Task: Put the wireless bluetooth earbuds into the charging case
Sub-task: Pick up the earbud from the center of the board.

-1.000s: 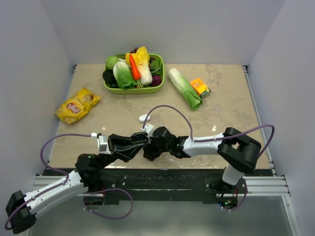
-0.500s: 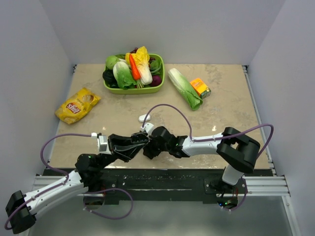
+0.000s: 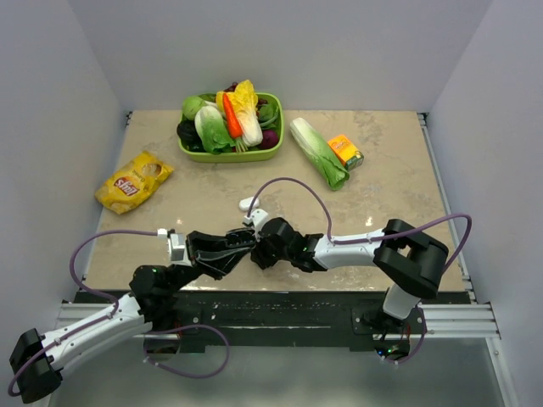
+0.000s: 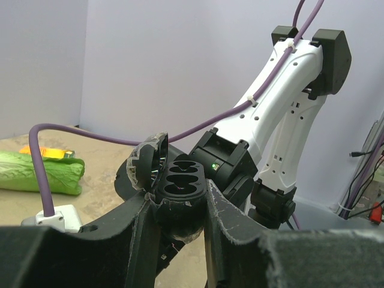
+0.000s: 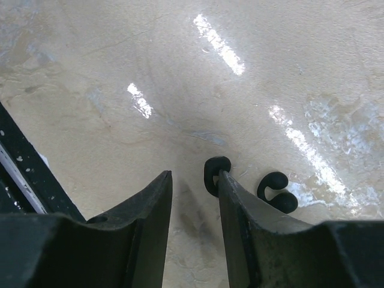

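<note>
My left gripper (image 4: 180, 207) is shut on the black charging case (image 4: 183, 187) and holds it above the table with its lid (image 4: 146, 168) open and its wells empty. In the top view the left gripper (image 3: 239, 244) sits close against my right gripper (image 3: 257, 252). In the right wrist view my right gripper (image 5: 193, 177) is open, empty and low over the table. One black earbud (image 5: 211, 174) lies at the tip of its right finger, inside the gap. A second black earbud (image 5: 277, 192) lies further right. A white object (image 3: 248, 203) lies on the table beyond both grippers.
A green basket (image 3: 229, 156) of vegetables stands at the back. A napa cabbage (image 3: 318, 153) and an orange box (image 3: 345, 151) lie at the back right. A yellow chips bag (image 3: 133, 181) lies at the left. A purple cable (image 3: 297, 188) arches over the right arm.
My right gripper has shifted slightly away from the near edge, toward the left gripper. The left gripper still holds the open case in the same place.
</note>
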`<state>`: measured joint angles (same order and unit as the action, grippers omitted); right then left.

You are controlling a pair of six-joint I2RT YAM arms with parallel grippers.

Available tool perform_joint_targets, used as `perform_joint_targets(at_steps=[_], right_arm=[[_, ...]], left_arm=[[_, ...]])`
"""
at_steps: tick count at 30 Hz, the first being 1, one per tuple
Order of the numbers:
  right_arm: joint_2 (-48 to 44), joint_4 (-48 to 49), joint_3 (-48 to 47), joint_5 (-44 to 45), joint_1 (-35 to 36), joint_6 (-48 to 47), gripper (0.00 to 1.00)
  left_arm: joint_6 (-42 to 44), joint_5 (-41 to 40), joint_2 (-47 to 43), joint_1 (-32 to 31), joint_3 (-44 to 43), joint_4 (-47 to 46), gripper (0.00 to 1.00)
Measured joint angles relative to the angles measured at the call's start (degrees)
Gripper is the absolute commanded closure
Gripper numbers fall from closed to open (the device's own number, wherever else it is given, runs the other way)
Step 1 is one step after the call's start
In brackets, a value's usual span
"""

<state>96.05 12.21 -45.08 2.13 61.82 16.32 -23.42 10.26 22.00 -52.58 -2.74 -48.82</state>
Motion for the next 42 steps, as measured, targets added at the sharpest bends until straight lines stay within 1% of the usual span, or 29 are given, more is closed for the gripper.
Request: perform_joint_targets(at_steps=[3,11,15,16,18,20,21,27,31,36,39,42], right_arm=[[0.00,-0.13,0.00,0.94,0.00,0.11,0.63],[0.00,-0.83,0.00,4.57,-0.02,0.22,0.74],[0.00,-1.42,0.00,5.86,-0.22,0.22,0.85],[0.00,-1.46,0.04,6.10,-0.28,0.31,0.90],[-0.07,-1.44,0.20,6.49,-0.37,0.39,0.95],[-0.28,-1.42,0.39,6.84,-0.37,0.57,0.99],[-0.50,-1.51,0.52,7.08,-0.37,0.59,1.00],[-4.22,-3.34,1.40,7.45,-0.37,0.55,1.00],[-11.91,-10.32,0.76,7.39,-0.37,0.39,1.00],[-26.45,-26.95,-6.88,10.21,-0.31,-0.81,1.00],[-35.26,-34.64,-11.47,11.78,-0.24,-2.01,1.00],[-44.13,-40.70,-14.80,9.53,-0.22,-4.07,1.00]], left_arm=[[0.00,0.00,0.00,0.00,0.00,-0.02,1.00],[0.00,0.00,0.17,0.00,0.00,-0.09,1.00],[0.00,0.00,0.44,0.00,0.00,-0.11,1.00],[0.00,0.00,0.46,0.00,0.00,-0.13,1.00],[0.00,0.00,0.46,0.00,0.00,-0.17,1.00],[0.00,0.00,0.55,0.00,0.00,-0.33,1.00],[0.02,0.00,0.59,0.00,0.00,-0.37,1.00],[0.00,-0.02,1.55,0.00,0.00,-0.63,1.00],[0.02,-0.22,1.84,0.00,0.00,-0.44,1.00],[0.07,-1.46,2.97,0.00,0.00,-0.31,1.00],[0.24,-1.79,5.77,0.02,0.00,-0.74,1.00],[0.50,-1.07,11.02,0.02,0.00,-3.41,1.00]])
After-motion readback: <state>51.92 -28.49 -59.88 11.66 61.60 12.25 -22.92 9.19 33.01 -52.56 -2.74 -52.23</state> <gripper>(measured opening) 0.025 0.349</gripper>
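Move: Just ahead and to the right of the right hand, about 2 cm each way and 1 cm below, lies the black earbud at the board's center. The second black earbud is roughly 3 cm farther out and 3 cm to the right of it; the white case lies some 16 cm straight ahead of the hand. From the left hand, which holds the open black charging case, the earbud is some 9 cm ahead, 3 cm right and 25 cm below. Easing about 2 cm forward and right over the board, the right hand shuts its fingers on the nearer black earbud and pinches it. It then speeds up some 25 cm, swinging right and a little back, fingertips tilting upward roughly 20 degrees. Late on, the left hand, still gripping the open case, sinks about 3 cm and drifts slightly forward and right. ##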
